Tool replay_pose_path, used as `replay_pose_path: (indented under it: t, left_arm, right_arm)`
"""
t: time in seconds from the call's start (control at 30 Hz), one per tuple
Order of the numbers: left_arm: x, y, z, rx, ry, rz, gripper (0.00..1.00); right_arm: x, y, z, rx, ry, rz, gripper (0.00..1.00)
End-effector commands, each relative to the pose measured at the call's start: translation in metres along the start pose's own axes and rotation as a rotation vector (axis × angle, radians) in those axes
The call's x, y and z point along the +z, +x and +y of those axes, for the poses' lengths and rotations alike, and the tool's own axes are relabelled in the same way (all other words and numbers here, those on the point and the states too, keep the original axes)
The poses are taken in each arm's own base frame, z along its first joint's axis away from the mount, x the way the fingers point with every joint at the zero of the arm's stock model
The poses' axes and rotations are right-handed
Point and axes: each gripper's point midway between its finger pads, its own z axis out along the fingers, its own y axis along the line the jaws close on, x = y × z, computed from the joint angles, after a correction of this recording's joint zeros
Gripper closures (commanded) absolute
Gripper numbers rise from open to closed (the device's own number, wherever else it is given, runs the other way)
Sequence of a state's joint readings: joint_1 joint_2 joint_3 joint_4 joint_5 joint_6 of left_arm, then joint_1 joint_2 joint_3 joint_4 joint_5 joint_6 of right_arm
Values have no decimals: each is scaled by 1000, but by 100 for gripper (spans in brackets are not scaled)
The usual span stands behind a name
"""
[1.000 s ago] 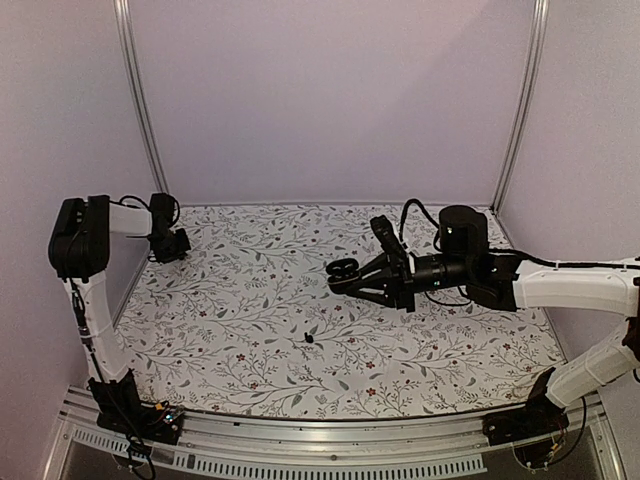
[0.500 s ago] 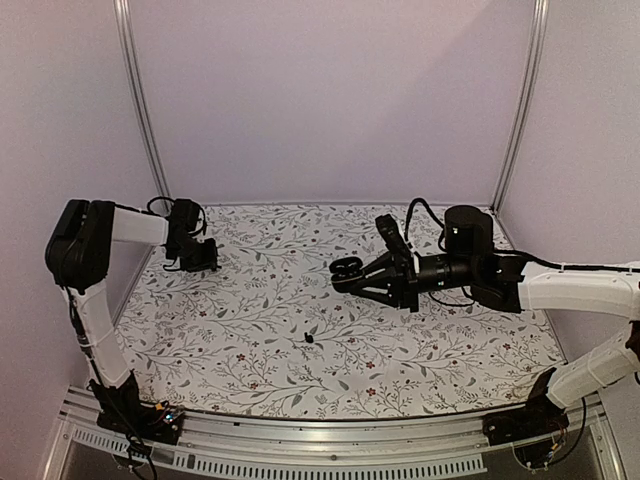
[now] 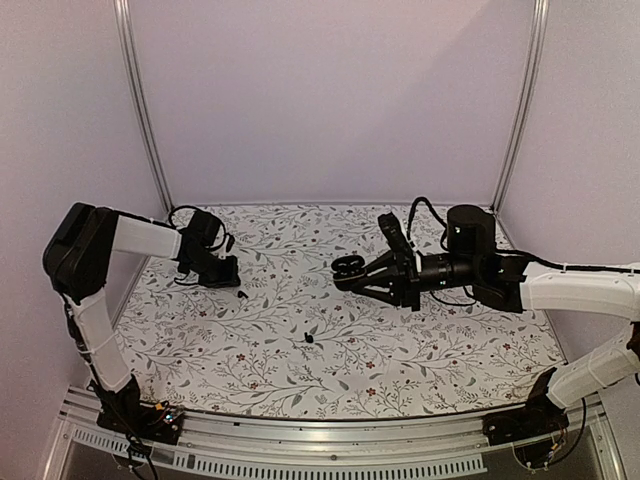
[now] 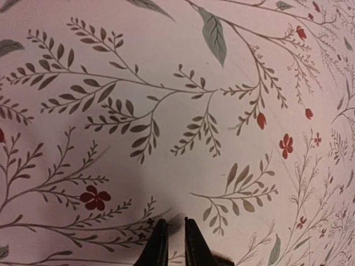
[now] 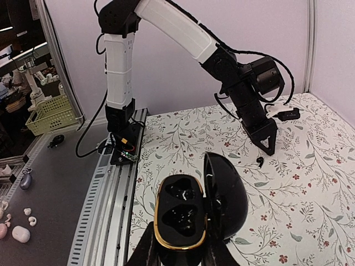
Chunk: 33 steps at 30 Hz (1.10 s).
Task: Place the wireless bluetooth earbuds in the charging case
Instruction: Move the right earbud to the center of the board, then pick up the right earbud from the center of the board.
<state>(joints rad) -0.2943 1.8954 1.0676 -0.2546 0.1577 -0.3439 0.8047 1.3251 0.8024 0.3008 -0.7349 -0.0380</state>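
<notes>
The charging case (image 5: 180,216) is black with a gold rim. Its lid stands open to the right and both wells are empty. My right gripper (image 5: 182,247) is shut on the case's base and holds it above the cloth, right of centre (image 3: 348,267). One tiny black earbud (image 3: 309,338) lies on the patterned cloth near the middle front. A second earbud (image 5: 259,161) lies on the cloth just beside the tip of my left gripper (image 5: 269,145). My left gripper (image 4: 175,235) points down at the cloth on the left, shut, with only a thin slit and nothing between its fingers.
A floral cloth (image 3: 420,350) covers the table, with lavender walls behind and at both sides. Metal posts (image 3: 140,100) stand at the back corners and an aluminium rail (image 3: 320,425) runs along the near edge. A yellow basket (image 5: 52,113) sits off the table.
My left arm has swung from the far left edge toward the middle, keeping its gripper low over the cloth. The right gripper with the open case has barely moved.
</notes>
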Motion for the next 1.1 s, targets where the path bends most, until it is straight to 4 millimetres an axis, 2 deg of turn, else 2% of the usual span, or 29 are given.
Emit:
replay_pose_path:
  t: [0.0, 0.13, 0.23, 0.37, 0.57, 0.8, 0.87, 1.07]
  left_arm:
    - [-4, 20, -5, 8, 23, 31, 84]
    - [-16, 14, -10, 16, 44, -27, 77]
    - [-34, 10, -20, 37, 101, -93, 72]
    - [-44, 15, -26, -20, 136, -111, 71]
    - [-39, 26, -36, -90, 95, -69, 67]
    - [-25, 35, -31, -135, 2, -18, 59]
    - [-22, 36, -29, -125, -38, -8, 59]
    - [-8, 39, -44, -86, -50, 36, 61]
  right_arm:
    - [-5, -9, 0, -23, 11, -31, 100]
    - [-5, -8, 1, -21, 10, -30, 100]
    - [-5, -8, 1, -21, 10, -30, 100]
    - [-5, -8, 1, -20, 10, -30, 100]
    - [-4, -9, 0, -20, 9, -30, 100]
    - [-4, -9, 0, -21, 9, -30, 100]
    - [-4, -9, 0, -21, 9, -30, 100]
    - [-4, -9, 0, -23, 9, -29, 100]
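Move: The right earbud lies on the board just off the left hand's nearly shut fingertips, about 4 cm back and 3 cm to the right, roughly 1 cm below them. The other earbud is some 17 cm back and 25 cm to the right of the left hand, also about 1 cm below. From the right hand, the right earbud lies about 17 cm ahead, 52 cm to the left and 25 cm below. The right earbud gets a finger on either side: the left hand draws back about 4 cm and some 3 cm to the right, hopping up roughly 3 cm on the way and sinking again over it, while the fingers open from nearly shut to under half wide. The right hand stays still, keeping its hold on the open case. ##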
